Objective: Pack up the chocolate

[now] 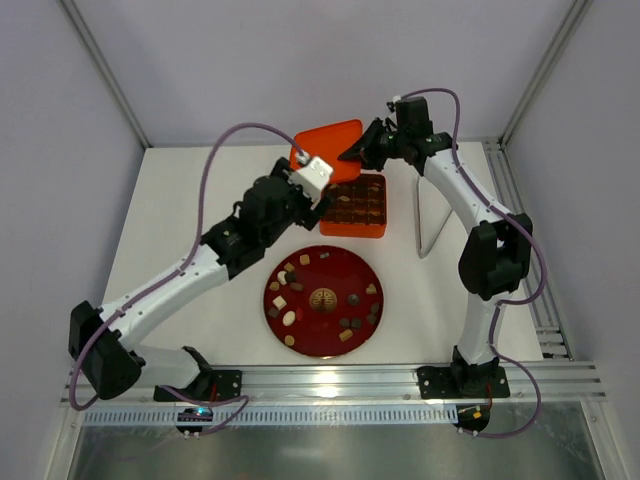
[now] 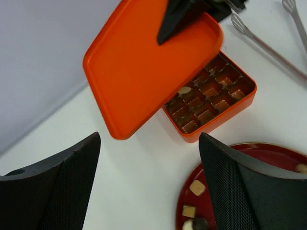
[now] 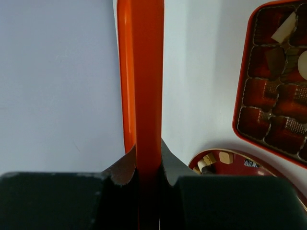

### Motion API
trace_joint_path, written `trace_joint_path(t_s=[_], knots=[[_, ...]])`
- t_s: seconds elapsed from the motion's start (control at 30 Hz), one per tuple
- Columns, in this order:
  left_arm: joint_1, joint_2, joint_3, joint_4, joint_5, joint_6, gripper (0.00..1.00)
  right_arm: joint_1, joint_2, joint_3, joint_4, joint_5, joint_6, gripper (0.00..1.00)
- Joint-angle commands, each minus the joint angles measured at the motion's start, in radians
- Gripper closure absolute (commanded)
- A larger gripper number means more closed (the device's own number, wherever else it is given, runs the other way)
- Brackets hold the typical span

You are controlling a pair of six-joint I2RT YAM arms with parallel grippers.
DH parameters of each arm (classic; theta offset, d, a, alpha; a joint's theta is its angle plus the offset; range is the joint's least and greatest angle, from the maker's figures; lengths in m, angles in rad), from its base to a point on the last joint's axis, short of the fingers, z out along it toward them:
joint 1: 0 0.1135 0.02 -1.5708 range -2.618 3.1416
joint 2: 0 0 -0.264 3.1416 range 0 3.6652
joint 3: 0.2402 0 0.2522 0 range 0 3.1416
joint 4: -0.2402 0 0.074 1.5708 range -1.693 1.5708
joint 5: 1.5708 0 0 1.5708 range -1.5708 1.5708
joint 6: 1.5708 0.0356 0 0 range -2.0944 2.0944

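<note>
Several small brown, tan and cream chocolate pieces (image 1: 290,317) lie scattered on the dark red plate (image 1: 331,271). A few chocolate pieces (image 3: 284,28) sit in cells of the orange gridded box (image 1: 357,208). My right gripper (image 3: 147,163) is shut on the edge of the orange lid (image 1: 325,140), holding it tilted above the box's far left corner. My left gripper (image 2: 148,187) hangs open and empty high above the white table at the box's left edge, beside the lid's near edge.
Metal tongs (image 1: 430,215) lie on the table right of the box. A gold emblem (image 1: 322,297) marks the plate's centre. The lid (image 2: 144,67) overhangs part of the box's grid. White walls close in the back and sides.
</note>
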Motion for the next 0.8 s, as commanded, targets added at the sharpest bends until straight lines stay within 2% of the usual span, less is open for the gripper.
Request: trace_joint_path(t_s=[0.0, 0.07, 0.23, 0.4, 0.57, 0.77], knots=[[-0.132, 0.005, -0.126, 0.32, -0.188, 0.345, 0.18, 0.003, -0.056, 0.091, -0.091, -0.062, 0.001, 0.96], [-0.145, -0.018, -0.221, 0.487, -0.152, 0.409, 0.15, 0.005, -0.061, 0.103, -0.141, -0.065, -0.015, 0.96], [-0.147, -0.015, -0.316, 0.667, -0.085, 0.541, 0.16, 0.003, -0.128, 0.079, -0.187, -0.013, -0.065, 0.96], [-0.148, 0.082, -0.329, 0.823, -0.127, 0.648, 0.17, 0.005, -0.156, 0.048, -0.2, -0.012, -0.077, 0.96], [-0.148, 0.163, -0.295, 0.85, -0.107, 0.742, 0.18, 0.005, -0.179, 0.041, -0.22, -0.004, -0.087, 0.96], [-0.148, 0.261, -0.272, 1.015, -0.177, 0.825, 0.21, 0.011, -0.188, 0.044, -0.246, -0.004, -0.105, 0.96]])
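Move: The right hand already pinches the orange lid by its right side, the lid's middle roughly 6 cm to that hand's left and 1 cm ahead, at about its height; the chocolate box lies some 23 cm below, 3 cm ahead and 2 cm right. From the open left hand the lid's middle is about 13 cm ahead, 6 cm right and 4 cm lower. The box is 15 cm ahead, 15 cm right of the left hand; the red plate 15 cm back, 6 cm right, both nearly 30 cm down. The left hand brings its open fingers up to the lid's near left edge, contact not visible: first right, down and slightly back, then forward, ending about 6 cm right, 5 cm lower. It rolls some 40 degrees, left side rising, fingers coming level. The right hand keeps its pinch and carries the lid back about 5 cm and up 4 cm. ##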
